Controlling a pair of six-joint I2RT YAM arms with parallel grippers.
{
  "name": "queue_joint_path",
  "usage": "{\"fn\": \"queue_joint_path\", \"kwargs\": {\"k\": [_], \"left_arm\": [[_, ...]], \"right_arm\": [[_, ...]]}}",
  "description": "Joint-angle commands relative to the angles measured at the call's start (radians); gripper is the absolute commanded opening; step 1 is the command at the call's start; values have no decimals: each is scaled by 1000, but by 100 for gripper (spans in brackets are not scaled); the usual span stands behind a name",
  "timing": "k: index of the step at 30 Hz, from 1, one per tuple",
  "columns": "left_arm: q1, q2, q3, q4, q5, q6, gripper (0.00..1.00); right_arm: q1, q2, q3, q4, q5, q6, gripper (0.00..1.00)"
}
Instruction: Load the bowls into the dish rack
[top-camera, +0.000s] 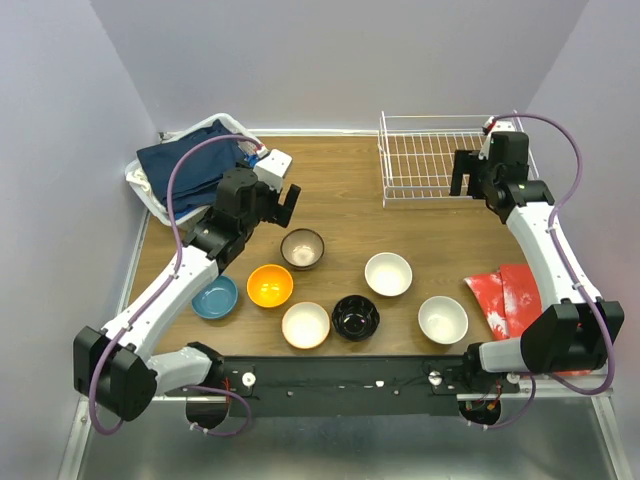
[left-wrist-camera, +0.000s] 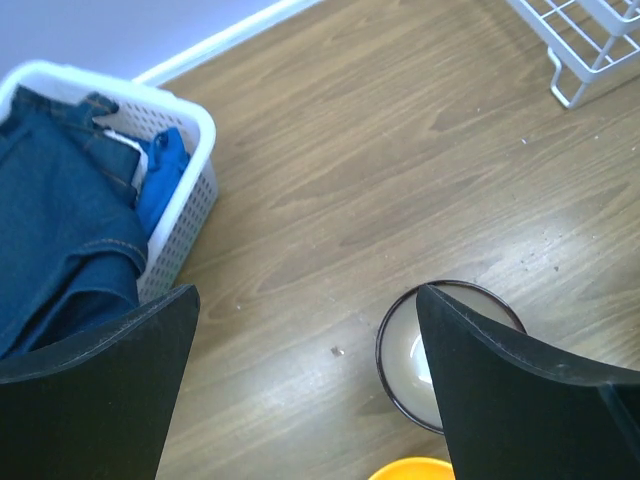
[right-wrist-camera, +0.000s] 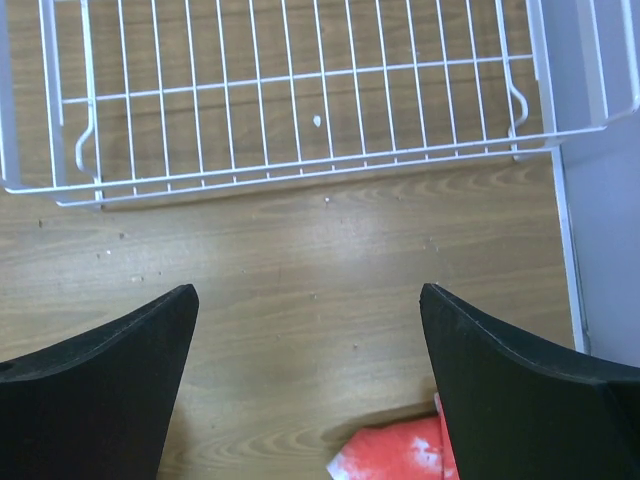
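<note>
Several bowls sit on the wooden table: dark brown (top-camera: 302, 248), orange (top-camera: 270, 285), blue (top-camera: 215, 297), cream (top-camera: 306, 324), glossy black (top-camera: 355, 317), and two white (top-camera: 388, 273) (top-camera: 443, 319). The white wire dish rack (top-camera: 440, 165) stands at the back right with no bowl in it. My left gripper (top-camera: 283, 207) is open, above and just behind the brown bowl (left-wrist-camera: 405, 350), whose right part its right finger hides. My right gripper (top-camera: 468, 178) is open over the table by the rack's near edge (right-wrist-camera: 300, 163). Both grippers (left-wrist-camera: 307, 292) (right-wrist-camera: 308, 290) are empty.
A white plastic basket (top-camera: 150, 190) with dark blue cloth stands at the back left and shows in the left wrist view (left-wrist-camera: 190, 200). A red-and-white cloth (top-camera: 505, 295) lies at the right, near the right arm. Purple walls close in the table.
</note>
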Motion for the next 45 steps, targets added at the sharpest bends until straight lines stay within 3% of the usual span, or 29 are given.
{"fn": "queue_joint_path", "kwargs": {"k": [1, 6, 11, 15, 21, 25, 33, 40, 45], "left_arm": [[5, 40, 55, -67, -18, -94, 99], [5, 83, 118, -130, -15, -198, 99], [5, 90, 135, -195, 34, -266, 99], [5, 116, 161, -265, 55, -254, 99], [7, 47, 92, -216, 49, -229, 99], [31, 12, 55, -205, 55, -226, 99], [62, -28, 27, -210, 72, -219, 99], [61, -66, 18, -219, 112, -179, 99], [64, -68, 12, -210, 101, -162, 99]], "right_arm": [[0, -4, 34, -19, 5, -60, 100], [0, 46, 132, -57, -226, -253, 100], [0, 179, 294, -244, -414, -433, 96], [2, 262, 341, -283, -451, -442, 90], [11, 318, 344, -206, -491, -311, 87], [63, 367, 373, -138, -416, -168, 85], [261, 552, 520, -65, -190, -70, 85], [311, 726, 673, -33, 55, -23, 80], [324, 782, 707, -31, 108, -23, 74]]}}
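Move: The left rail of the dish rack lies about 17 cm ahead of the right hand, 19 cm to its left and some 13 cm lower. The nearest white bowl is about 17 cm left and 6 cm back from that hand, the brown bowl some 37 cm left and level with it; both are about 18 cm below. From the left hand, the left rail lies roughly 19 cm ahead, 26 cm right and 15 cm down. Right hand sweeps about 18 cm left and 14 cm forward, sinking towards the rack's left rail, fingers narrowing slightly. ##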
